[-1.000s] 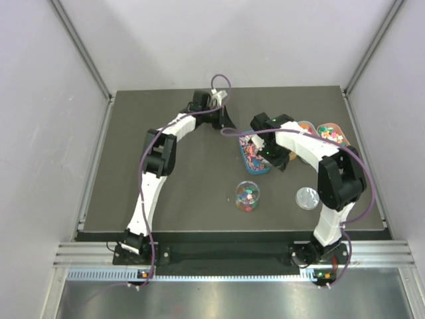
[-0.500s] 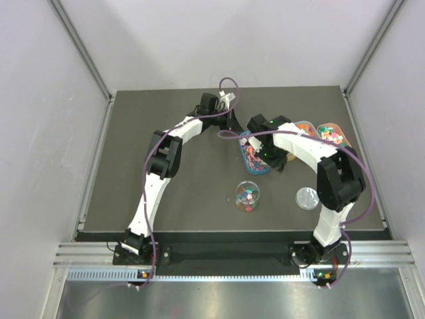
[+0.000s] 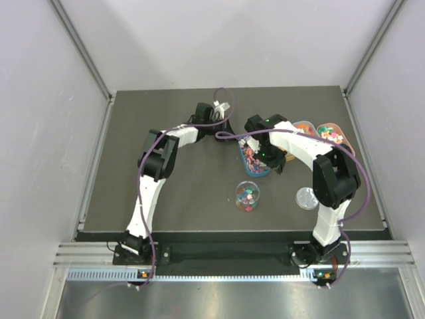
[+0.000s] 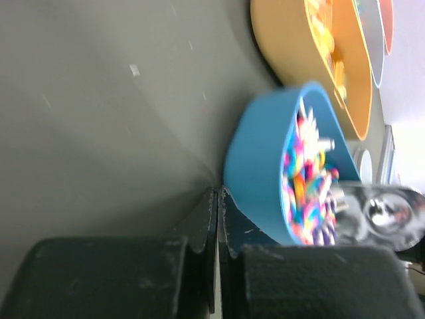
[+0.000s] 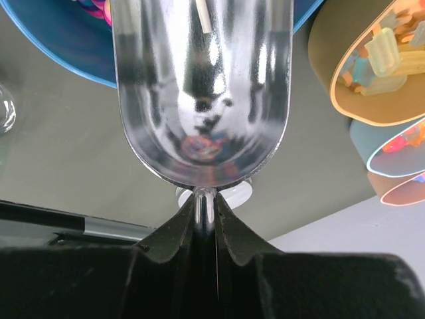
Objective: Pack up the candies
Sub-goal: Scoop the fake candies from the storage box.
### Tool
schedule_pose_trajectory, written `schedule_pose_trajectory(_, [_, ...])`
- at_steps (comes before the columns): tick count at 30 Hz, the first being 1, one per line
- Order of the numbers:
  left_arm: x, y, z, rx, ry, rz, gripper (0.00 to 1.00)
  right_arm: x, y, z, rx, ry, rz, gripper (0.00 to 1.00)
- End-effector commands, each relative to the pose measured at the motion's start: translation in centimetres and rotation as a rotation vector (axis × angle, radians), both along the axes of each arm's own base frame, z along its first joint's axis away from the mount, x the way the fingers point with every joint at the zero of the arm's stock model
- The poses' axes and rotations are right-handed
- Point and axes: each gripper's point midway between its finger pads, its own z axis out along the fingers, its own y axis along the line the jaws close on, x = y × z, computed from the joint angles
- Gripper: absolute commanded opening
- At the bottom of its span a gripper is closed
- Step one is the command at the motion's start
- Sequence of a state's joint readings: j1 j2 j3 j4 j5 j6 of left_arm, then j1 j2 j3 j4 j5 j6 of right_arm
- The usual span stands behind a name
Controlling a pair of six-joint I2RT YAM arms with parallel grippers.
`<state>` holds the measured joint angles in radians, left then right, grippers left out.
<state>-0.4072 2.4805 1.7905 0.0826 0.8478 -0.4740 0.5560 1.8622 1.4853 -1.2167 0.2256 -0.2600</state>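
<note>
The candies (image 4: pixel 309 179) are tiny multicoloured bits heaped in a blue oval tray (image 4: pixel 259 169), which the top view shows mid-table (image 3: pixel 244 147). My left gripper (image 4: pixel 218 194) is shut and empty, its tips low on the table against the tray's outer wall. My right gripper (image 5: pixel 206 203) is shut on the handle of a metal scoop (image 5: pixel 202 86). The scoop's bowl hangs over the blue tray's rim (image 5: pixel 53 40) and looks almost empty. A clear jar (image 3: pixel 248 196) partly filled with candies stands nearer the arms' bases.
An orange tray (image 5: pixel 378 60) of pale gummies and further trays (image 3: pixel 330 133) lie to the right of the blue one. A clear round lid (image 3: pixel 306 197) lies on the table right of the jar. Grey walls close in the dark table.
My left arm has moved slightly toward the arms' bases and down, bringing its shut gripper up against the blue tray. The right arm with the scoop has shifted slightly left over the tray.
</note>
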Motion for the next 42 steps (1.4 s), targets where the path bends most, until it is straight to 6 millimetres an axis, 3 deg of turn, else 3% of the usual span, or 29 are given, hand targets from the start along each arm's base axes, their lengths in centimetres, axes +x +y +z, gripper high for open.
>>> schedule_pose_trajectory(1, [-3.5,-1.8,4.9,-0.074,-0.033,-0.109,0.00,0.8,1.1,-0.4,0.047,-0.057,-0.022,0.00])
schedule_pose_trajectory(7, [-5.3,-2.2,5.4,-0.067,-0.023,-0.144,0.00,2.6,-0.1,0.0,0.019,-0.088,-0.027,0.00])
schedule_pose_trajectory(12, [-5.4,-2.1,6.7,-0.059,-0.030,-0.145,0.00,3.4,-0.4,0.5,0.018,-0.104,-0.029,0.00])
schedule_pose_trajectory(14, [-6.7,-1.5,6.3,-0.032,0.005,-0.171,0.00,3.1,-0.2,0.8,0.022,-0.112,-0.020,0.00])
schedule_pose_trajectory(15, [-7.3,-1.2,7.3,-0.037,0.001,-0.184,0.00,3.1,-0.3,0.8,0.022,-0.116,-0.022,0.00])
schedule_pose_trajectory(18, [-11.3,-0.1,6.6,-0.034,0.063,-0.230,0.00,2.9,-0.3,1.1,0.027,-0.123,-0.017,0.00])
schedule_pose_trajectory(22, [-14.6,-0.7,6.4,-0.023,0.072,-0.305,0.00,2.9,-0.3,1.1,0.031,-0.127,-0.017,0.00])
schedule_pose_trajectory(29, [-15.1,-4.1,3.7,-0.016,0.148,-0.337,0.00,4.2,0.2,1.8,0.025,-0.163,-0.019,0.00])
schedule_pose_trajectory(34, [-15.1,-5.4,3.7,-0.025,0.111,-0.345,0.00,4.6,0.9,2.7,0.034,-0.191,0.001,0.00])
schedule_pose_trajectory(39, [-14.1,-6.4,4.8,-0.046,0.097,-0.330,0.00,3.5,0.6,2.9,0.029,-0.194,0.014,0.00])
schedule_pose_trajectory(42, [-13.7,-6.8,4.4,-0.044,0.099,-0.338,0.00,2.9,0.2,2.6,0.022,-0.183,0.017,0.00])
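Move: The left hand, fingers shut, is level with the far end of the blue candy box, whose middle lies about 7 cm back and 7 cm right at finger height. The storage jar stands some 23 cm back and 4 cm right, the yellow candy box 2 cm back and 18 cm right. From the right hand, holding the scoop, the blue box's middle is 6 cm ahead, 9 cm left and 5 cm below. The shut left hand sweeps back about 15 cm, drifting right, past the blue box's side to its near end. ##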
